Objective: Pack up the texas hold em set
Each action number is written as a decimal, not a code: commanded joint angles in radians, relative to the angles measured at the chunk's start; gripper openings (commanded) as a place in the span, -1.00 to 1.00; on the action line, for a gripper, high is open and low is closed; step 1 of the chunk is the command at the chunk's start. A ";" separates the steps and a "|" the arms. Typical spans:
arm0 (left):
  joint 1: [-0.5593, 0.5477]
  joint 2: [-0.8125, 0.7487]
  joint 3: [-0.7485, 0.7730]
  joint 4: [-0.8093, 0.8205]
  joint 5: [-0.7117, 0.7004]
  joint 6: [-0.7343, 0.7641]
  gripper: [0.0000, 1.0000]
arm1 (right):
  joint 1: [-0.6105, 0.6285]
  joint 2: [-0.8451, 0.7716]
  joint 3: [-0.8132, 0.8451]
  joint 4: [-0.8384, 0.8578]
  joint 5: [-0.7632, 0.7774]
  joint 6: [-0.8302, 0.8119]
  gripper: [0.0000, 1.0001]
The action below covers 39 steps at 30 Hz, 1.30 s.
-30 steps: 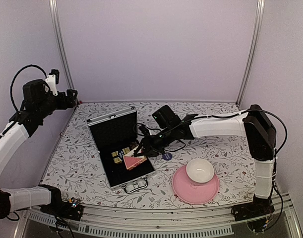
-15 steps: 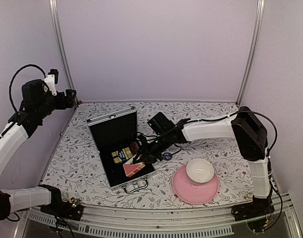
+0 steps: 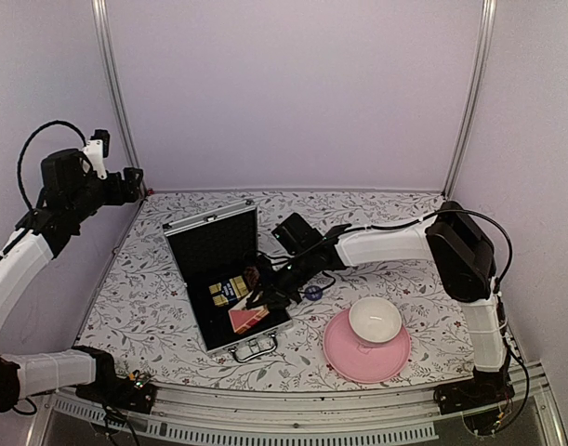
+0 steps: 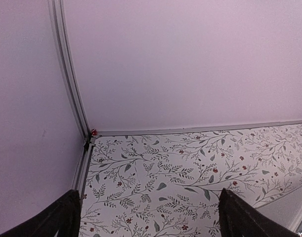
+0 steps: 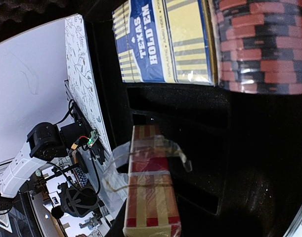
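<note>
The silver briefcase (image 3: 207, 223) lies open left of centre, its black-lined lid up. Inside it sit a gold-and-dark card box (image 3: 228, 290) (image 5: 163, 39) and a dark red chip stack (image 3: 253, 276) (image 5: 262, 47). My right gripper (image 3: 265, 297) (image 5: 151, 163) reaches into the case, its black fingers shut on the red card box (image 3: 249, 319) (image 5: 151, 197), which tilts over an empty black slot (image 5: 200, 128). A blue round disc (image 3: 312, 292) lies on the table right of the case. My left gripper (image 3: 130, 186) (image 4: 151, 224) hangs open, high at the far left corner, with nothing between its fingers.
A pink plate (image 3: 344, 358) with a white bowl (image 3: 375, 319) on it stands near the front right. The case's metal handle (image 3: 254, 348) points to the near edge. Metal frame posts (image 3: 112, 93) and walls close in the back and sides.
My right gripper has moved down into the case, carrying the red card box to low over the near slot. The left arm has stayed still.
</note>
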 commanded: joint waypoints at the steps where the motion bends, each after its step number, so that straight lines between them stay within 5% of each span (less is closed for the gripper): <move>1: 0.007 0.004 -0.017 0.007 -0.003 0.009 0.94 | 0.010 0.033 0.050 0.013 -0.016 0.008 -0.96; 23: 0.006 0.004 -0.017 0.006 -0.004 0.012 0.94 | 0.033 0.065 0.089 -0.017 0.000 0.008 -0.90; 39: 0.006 0.008 -0.018 0.006 -0.012 0.017 0.94 | 0.034 -0.043 0.086 -0.165 0.221 -0.091 0.15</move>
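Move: The right hand grips the red card box low over the case's empty front bay; the bay's middle lies about 4 cm back, 2 cm left and some 4 cm below. The blue card pack sits roughly 6 cm left and 3 cm ahead of the hand, the chip stack about 6 cm ahead and 2 cm left, the case handle some 10 cm straight back. From the left hand the bay is about 18 cm back, 26 cm right and 30 cm below. Still pinching the red card box, the right hand eases it down into the empty bay in front of the blue card pack, sinking about 1 cm and creeping a centimetre to the left. Then the fingers open from nearly shut to a little over half and let go of the box, while the hand sinks up to another centimetre, comes back right by about 1 cm, and tips its fingers some 5 degrees more steeply down. ##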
